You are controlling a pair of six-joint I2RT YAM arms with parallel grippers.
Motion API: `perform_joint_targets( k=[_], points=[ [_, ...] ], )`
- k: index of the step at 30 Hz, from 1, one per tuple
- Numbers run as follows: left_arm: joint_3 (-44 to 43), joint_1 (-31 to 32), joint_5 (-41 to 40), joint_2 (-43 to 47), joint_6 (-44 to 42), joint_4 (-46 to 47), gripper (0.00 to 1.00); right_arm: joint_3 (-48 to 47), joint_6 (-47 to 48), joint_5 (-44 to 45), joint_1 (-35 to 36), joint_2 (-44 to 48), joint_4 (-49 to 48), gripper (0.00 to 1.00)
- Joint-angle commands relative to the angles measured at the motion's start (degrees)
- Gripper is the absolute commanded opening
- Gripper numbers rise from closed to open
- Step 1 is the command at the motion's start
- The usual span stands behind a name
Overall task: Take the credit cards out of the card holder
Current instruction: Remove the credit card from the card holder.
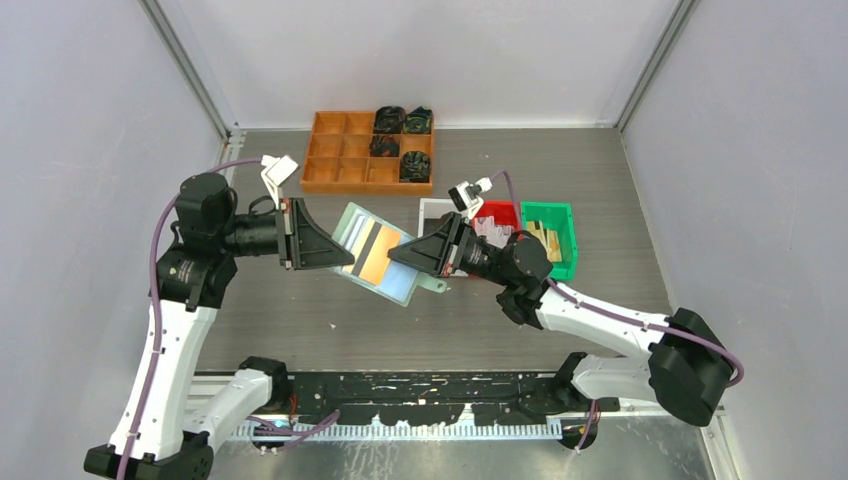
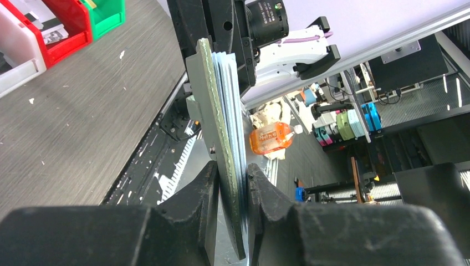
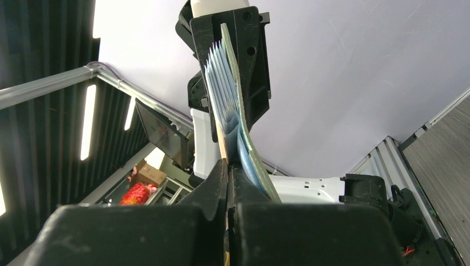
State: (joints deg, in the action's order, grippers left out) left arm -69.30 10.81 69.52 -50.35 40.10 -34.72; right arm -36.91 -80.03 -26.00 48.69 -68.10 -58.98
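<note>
The pale green card holder (image 1: 400, 285) hangs open in the air above the table, held between both arms. My left gripper (image 1: 345, 258) is shut on its left edge; in the left wrist view the fingers (image 2: 206, 194) clamp the green cover and blue-green pockets of the card holder (image 2: 213, 111). An orange credit card (image 1: 380, 255) with a dark stripe lies across the open pockets. My right gripper (image 1: 395, 255) is shut on that card's right end. In the right wrist view the thin tan credit card (image 3: 222, 147) runs between the shut jaws of my right gripper (image 3: 228, 166), beside the fanned pockets of the card holder (image 3: 224, 94).
An orange tray (image 1: 340, 150) with black coiled items stands at the back. A white bin (image 1: 432, 208), a red bin (image 1: 497, 212) and a green bin (image 1: 565, 225) sit in a row to the right, just behind the right gripper.
</note>
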Motion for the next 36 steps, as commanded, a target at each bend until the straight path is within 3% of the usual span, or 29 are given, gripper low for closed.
perform_joint_targets(
  k=[1,8,12,16,19,26,33,36],
  points=[
    [-2.06,0.18,4.05,1.22,0.52,4.44,0.08,1.64,0.68,1.12,-0.26,3.29,0.38,0.01],
    [-1.94,0.19,3.79,1.37,0.46,4.41,0.03,1.68,1.56,1.64,-0.29,4.99,3.93,0.14],
    [-2.13,0.17,3.70,1.35,0.55,4.44,0.02,0.76,0.90,1.18,-0.31,3.74,2.77,0.01],
    [-2.25,0.12,3.08,1.64,0.39,4.28,0.00,1.64,0.75,1.91,-0.32,4.05,2.64,0.01],
    [-2.48,0.01,1.21,1.58,-0.98,2.74,0.00,1.52,0.39,2.44,-0.26,3.56,2.60,0.23],
    [-2.75,-0.06,0.18,1.04,-1.91,1.77,0.00,-0.85,-2.30,2.19,-0.11,-0.99,-1.14,0.32],
    [-2.86,-0.15,0.21,1.02,-2.21,1.28,0.00,-1.49,-4.67,1.63,-0.10,-3.33,-5.83,0.35],
    [-3.07,-0.28,0.12,0.86,-2.43,1.32,0.00,-0.77,-5.05,1.75,-0.15,-2.75,-6.52,0.24]
  ],
)
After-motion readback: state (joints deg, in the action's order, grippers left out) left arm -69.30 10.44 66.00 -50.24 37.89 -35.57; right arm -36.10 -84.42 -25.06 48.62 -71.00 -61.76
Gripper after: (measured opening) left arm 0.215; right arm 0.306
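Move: The orange card sits in the open card holder, its middle about 3 cm to the left of the right hand and level with it; the shut right fingers already pinch its near edge. The holder's middle is also some 3 cm left of this hand, its snap flap about 6 cm right and 5 cm back, slightly lower; the white bin stands roughly 20 cm ahead, 7 cm right and 35 cm below. From the left hand, which grips the holder's edge, the card lies about 5 cm right and 1 cm ahead. The right hand, keeping its pinch on the orange card's edge, draws it about 1 cm to the right and a little back, away from the left hand, pauses there with small slackenings of the fingers, then opens them to roughly a third and works back about 1.5 cm forward and left over the card, dipping 1 cm and rising slightly at the end. The left hand keeps its grip on the card holder throughout, and late on carries it about 1 cm forward with a slight counter-clockwise turn. ##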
